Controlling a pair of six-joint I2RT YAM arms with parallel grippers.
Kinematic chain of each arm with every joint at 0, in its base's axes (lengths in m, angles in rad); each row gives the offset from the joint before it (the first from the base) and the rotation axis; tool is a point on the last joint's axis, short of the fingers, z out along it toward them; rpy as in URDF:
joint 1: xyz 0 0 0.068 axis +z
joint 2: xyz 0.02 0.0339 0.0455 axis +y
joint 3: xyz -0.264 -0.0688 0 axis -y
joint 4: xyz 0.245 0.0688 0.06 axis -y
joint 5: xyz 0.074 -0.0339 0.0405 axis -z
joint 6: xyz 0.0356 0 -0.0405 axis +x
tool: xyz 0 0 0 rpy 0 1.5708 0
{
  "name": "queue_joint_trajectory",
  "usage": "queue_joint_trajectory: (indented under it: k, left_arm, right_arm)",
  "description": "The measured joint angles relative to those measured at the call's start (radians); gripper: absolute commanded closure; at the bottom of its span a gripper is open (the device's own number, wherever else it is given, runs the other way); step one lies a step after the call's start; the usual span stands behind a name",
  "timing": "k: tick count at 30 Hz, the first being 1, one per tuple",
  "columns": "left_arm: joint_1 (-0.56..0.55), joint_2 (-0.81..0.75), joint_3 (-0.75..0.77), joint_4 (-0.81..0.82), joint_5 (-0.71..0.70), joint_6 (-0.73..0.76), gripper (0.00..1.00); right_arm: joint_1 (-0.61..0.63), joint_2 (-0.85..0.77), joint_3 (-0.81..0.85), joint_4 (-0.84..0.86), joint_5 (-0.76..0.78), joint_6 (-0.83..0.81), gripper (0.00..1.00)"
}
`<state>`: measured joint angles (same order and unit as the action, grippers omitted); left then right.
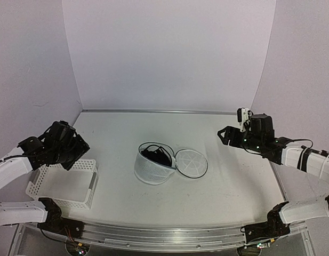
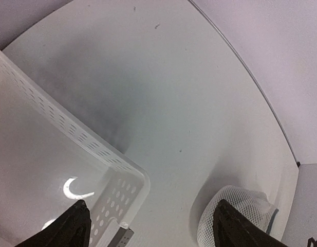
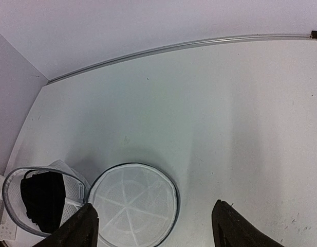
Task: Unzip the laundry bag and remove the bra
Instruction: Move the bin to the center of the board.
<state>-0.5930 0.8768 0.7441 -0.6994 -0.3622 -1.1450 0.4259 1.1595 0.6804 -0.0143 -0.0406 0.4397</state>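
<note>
The laundry bag point(image 1: 151, 169), a round white mesh drum with a dark wire rim, sits mid-table with its top open. Its round lid point(image 1: 191, 163) lies flat to its right, still joined at the rim. The black bra point(image 1: 157, 156) is bundled inside the bag. My left gripper point(image 1: 79, 152) hovers open over the white basket, far left of the bag. My right gripper point(image 1: 224, 136) hangs open to the right of the lid. In the right wrist view the lid point(image 3: 132, 203) lies between my spread fingers point(image 3: 81, 229), and the bra point(image 3: 42, 198) shows inside the bag point(image 3: 9, 198).
A white plastic lattice basket point(image 1: 92, 181) stands at the near left, and its corner point(image 2: 132, 177) shows in the left wrist view beside the mesh bag point(image 2: 227, 198). A metal rail point(image 1: 153, 111) runs along the table's back edge below the white walls.
</note>
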Motion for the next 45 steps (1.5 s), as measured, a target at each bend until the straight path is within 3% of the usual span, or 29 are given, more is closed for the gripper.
queue_joint_trajectory:
  k: [9,19,30,39,45]
  left_arm:
    - [0.285,0.027,-0.06,0.054,0.12,-0.034,0.18]
    - [0.499,0.285,-0.105,0.182,0.34,0.071,0.31]
    - [0.55,0.435,-0.04,0.241,0.418,0.183,0.71]
    - [0.543,0.435,-0.03,0.238,0.5,0.159,0.89]
    - [0.473,0.44,-0.014,0.236,0.511,0.152,1.0]
  right_arm:
    - [0.0,-0.043,-0.03,-0.004,-0.003,-0.006,0.21]
    - [0.0,-0.097,-0.062,-0.004,-0.007,-0.019,0.21]
    - [0.0,-0.137,-0.105,-0.005,0.006,-0.026,0.21]
    - [-0.001,-0.146,-0.114,-0.005,0.012,-0.032,0.21]
    - [-0.001,-0.146,-0.114,-0.005,0.008,-0.035,0.21]
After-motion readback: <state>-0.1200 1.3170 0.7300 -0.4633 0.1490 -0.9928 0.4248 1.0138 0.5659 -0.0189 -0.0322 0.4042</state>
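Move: Below and to the left of the left hand lies the bin: its middle about 9 cm left, 6 cm back and 14 cm down. Its far rim, where the fingers will close, runs roughly 6 cm ahead, 7 cm left and 10 cm below. The laundry bag stands some 31 cm to this hand's right, 4 cm ahead and 11 cm lower. From the right hand the bin is roughly 67 cm left, 15 cm back and 14 cm down. Dropping about 10 cm while swinging left and then reaching forward, the left hand comes down onto the bin's far rim, its open fingers tipping some 20 degrees further down. They close and pinch the rim, then drag it about 4 cm to the right with a slight clockwise turn. The empty right hand eases back about 3 cm, fingers still open. ##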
